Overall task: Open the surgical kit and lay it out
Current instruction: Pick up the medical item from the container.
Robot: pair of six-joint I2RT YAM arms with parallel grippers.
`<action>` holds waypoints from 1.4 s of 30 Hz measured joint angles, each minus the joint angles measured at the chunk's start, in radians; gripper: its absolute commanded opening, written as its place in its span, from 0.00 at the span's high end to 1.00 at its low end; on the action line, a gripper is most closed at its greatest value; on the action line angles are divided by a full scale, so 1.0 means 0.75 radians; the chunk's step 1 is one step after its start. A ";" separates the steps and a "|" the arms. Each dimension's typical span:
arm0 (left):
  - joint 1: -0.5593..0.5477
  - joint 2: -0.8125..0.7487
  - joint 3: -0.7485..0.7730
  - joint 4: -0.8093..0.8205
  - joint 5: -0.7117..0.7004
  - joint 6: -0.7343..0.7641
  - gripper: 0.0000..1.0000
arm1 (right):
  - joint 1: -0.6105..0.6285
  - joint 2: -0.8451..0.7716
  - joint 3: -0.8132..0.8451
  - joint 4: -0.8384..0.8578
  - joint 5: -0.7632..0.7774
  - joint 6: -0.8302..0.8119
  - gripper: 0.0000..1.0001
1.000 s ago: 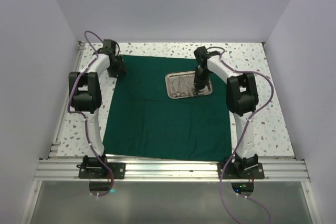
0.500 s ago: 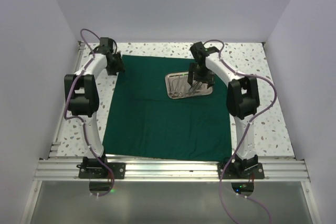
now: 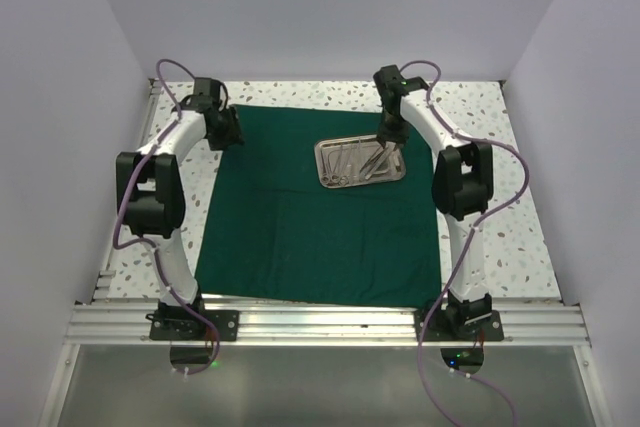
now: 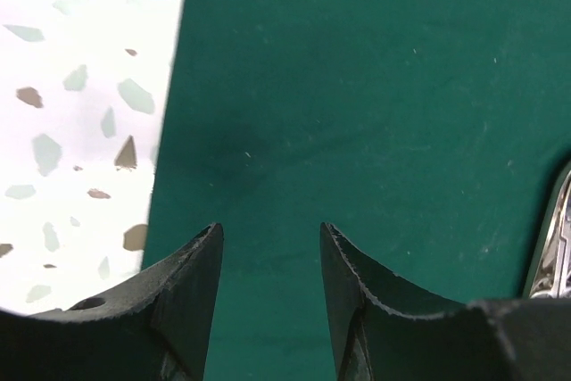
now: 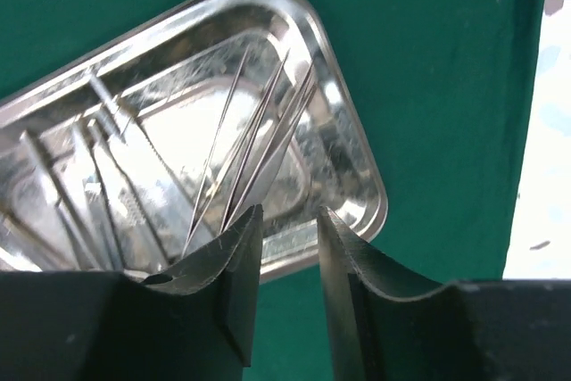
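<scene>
The dark green drape (image 3: pixel 310 227) lies spread flat on the table. On its far right part sits the steel tray (image 3: pixel 398 175), also seen in the right wrist view (image 5: pixel 361 167). Scissors and forceps (image 5: pixel 98 185) lie in its left half. Slender tweezers (image 5: pixel 259 131) slant across the tray, and their near ends run behind my right gripper's left finger (image 5: pixel 227 256). My right gripper (image 5: pixel 287 211) hovers over the tray's right end (image 3: pixel 385 147), jaws apart with only tray rim and cloth showing between them. My left gripper (image 4: pixel 270 227) is open over the drape's far left edge (image 3: pixel 228 135).
Speckled white tabletop (image 3: pixel 500 227) surrounds the drape, bare to the right and in a narrow strip on the left (image 4: pixel 80 131). White walls close in the back and both sides. An aluminium rail (image 3: pixel 320 325) carries both arm bases at the near edge.
My right gripper was shut low in the tray, then opened and narrowed again while moving to the tray's far right end. The left arm shifted only slightly.
</scene>
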 measured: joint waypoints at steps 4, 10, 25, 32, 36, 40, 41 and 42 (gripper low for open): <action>-0.027 -0.002 -0.015 0.008 0.001 0.001 0.50 | -0.025 0.103 0.071 -0.004 0.002 0.007 0.69; -0.044 -0.002 -0.022 0.008 -0.001 0.001 0.50 | -0.023 0.182 0.084 -0.007 0.001 0.015 0.71; -0.045 -0.002 -0.022 0.001 -0.030 0.003 0.51 | -0.021 0.230 0.100 0.017 0.004 0.017 0.59; -0.046 -0.002 -0.022 -0.011 -0.030 0.004 0.52 | -0.024 0.230 0.100 0.035 0.001 0.021 0.74; -0.047 -0.002 -0.022 -0.020 -0.030 0.007 0.52 | -0.024 0.230 0.085 0.065 -0.001 0.021 1.00; -0.051 -0.002 -0.023 -0.022 -0.034 0.008 0.52 | -0.024 0.229 0.083 0.086 -0.001 0.019 1.00; -0.052 -0.003 -0.024 -0.023 -0.036 0.008 0.52 | -0.024 0.229 0.083 0.090 -0.002 0.017 1.00; -0.055 -0.004 -0.026 -0.022 -0.036 0.007 0.52 | -0.024 0.228 0.083 0.093 -0.003 0.014 1.00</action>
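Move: The medical item I want, one of a slanting bunch of thin metal instruments, lies about 6 cm below my right hand, some 2 cm to its left and 1 cm back. The tray's middle is roughly 5 cm left and 1 cm back of this hand; the other instruments lie about 9 cm left and 2 cm back. From my left hand the item is some 32 cm to the right and about 1 cm back. I drop my half-open right hand about 5 cm, easing a little forward, into the right end of the tray. Down among the thin instruments I creep another centimetre or so forward, let the narrowing fingers widen briefly, then shut them to pinch one slim item, without lifting yet. ##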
